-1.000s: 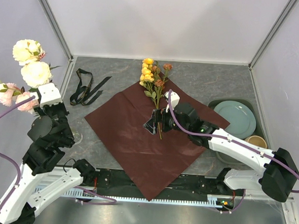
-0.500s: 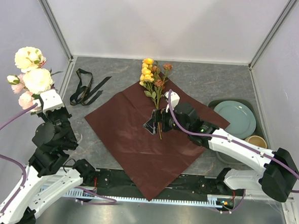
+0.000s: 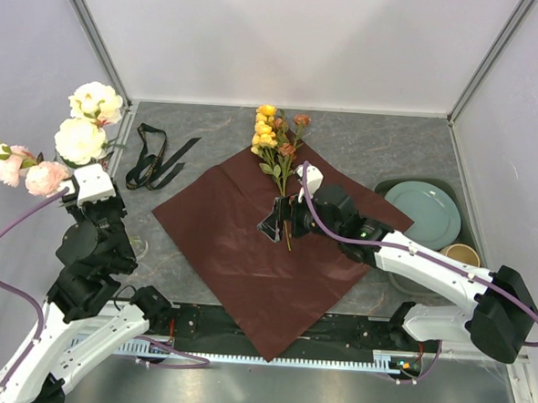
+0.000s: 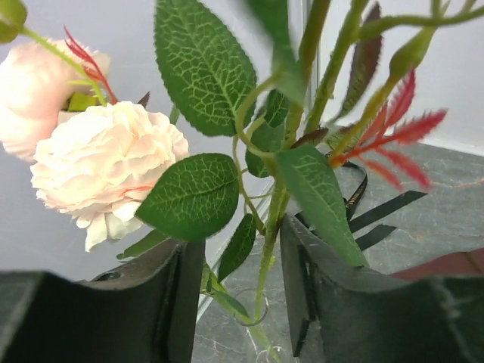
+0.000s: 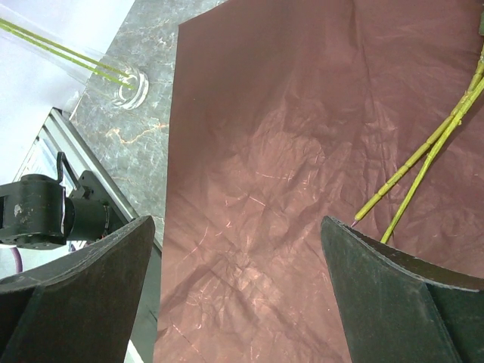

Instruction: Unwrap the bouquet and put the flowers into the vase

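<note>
The bouquet is undone: its maroon wrapping paper lies flat, with the yellow and rust-orange flowers on its far corner. Their stems cross the paper. At the left edge, cream roses and pink roses stand with their stems running down into the clear vase, whose rim shows below. My left gripper is open around those stems, which stand close to the right finger. My right gripper hovers open over the paper near the stem ends, with nothing between its fingers.
A black ribbon lies on the grey table at the back left. At the right a teal plate and a beige mug sit on a dark tray. The enclosure walls stand close behind the roses.
My left gripper has opened off the rose stems. The blooms have swung: the cream roses to the right and back, the pink ones out to the left. The right arm has not moved.
</note>
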`<state>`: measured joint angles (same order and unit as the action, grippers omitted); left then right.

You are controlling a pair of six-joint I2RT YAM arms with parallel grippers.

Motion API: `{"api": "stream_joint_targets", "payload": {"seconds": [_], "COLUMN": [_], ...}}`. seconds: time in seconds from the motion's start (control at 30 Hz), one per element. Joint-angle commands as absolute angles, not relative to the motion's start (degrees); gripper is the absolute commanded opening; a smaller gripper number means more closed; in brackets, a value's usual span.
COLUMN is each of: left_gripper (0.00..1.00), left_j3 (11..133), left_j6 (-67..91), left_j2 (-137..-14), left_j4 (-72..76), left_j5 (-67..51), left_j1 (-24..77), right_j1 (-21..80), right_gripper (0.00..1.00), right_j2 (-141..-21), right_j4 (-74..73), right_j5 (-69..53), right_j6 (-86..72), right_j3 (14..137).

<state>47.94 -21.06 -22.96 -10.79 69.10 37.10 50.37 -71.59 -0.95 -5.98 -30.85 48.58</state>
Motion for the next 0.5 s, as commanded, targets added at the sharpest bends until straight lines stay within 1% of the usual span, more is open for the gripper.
{"api": "stream_joint_targets", "payload": {"seconds": [0.0, 0.2, 0.47], "left_gripper": [0.52, 0.57, 0.69], "left_j3": [51.41, 55.89, 64.24], "left_j6": [-19.25, -13.9, -3.09], "left_j2": [-23.12, -23.03, -23.11], "left_j4": [-13.44, -19.68, -33.65], "left_j5": [68.38, 65.84, 55.38], "left_j1": [37.09, 37.18, 37.18], "right_j1": [50.1, 50.1, 50.18], "right_gripper": [0.98, 0.98, 0.98], "right_j2": [-71.98, -72.42, -73.56], "right_j4": [0.44, 0.44, -1.3], "right_j5": [-6.59, -6.42, -4.14], "right_j6": [-31.38, -31.46, -31.73], "right_j3": [50.01, 50.1, 50.71]}}
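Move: The pink and cream flowers already stand in the glass vase; their stems cross the left hand's part-open fingers, within some 2 cm ahead of the hand point and about level with it. The vase's middle lies about 2 cm ahead and 25 cm below, and the black ribbon roughly 22 cm straight ahead and 36 cm below. From the right hand, the stems are about 33 cm left, 3 cm back and 15 cm higher. The flower stems are left standing in the vase as the left fingers, already part open around them, spread further to about two thirds. The left hand rises about 3 cm and eases back some 1.5 cm, climbing up along the stems away from the vase, its wrist turning nearly 10 degrees clockwise towards the end. ##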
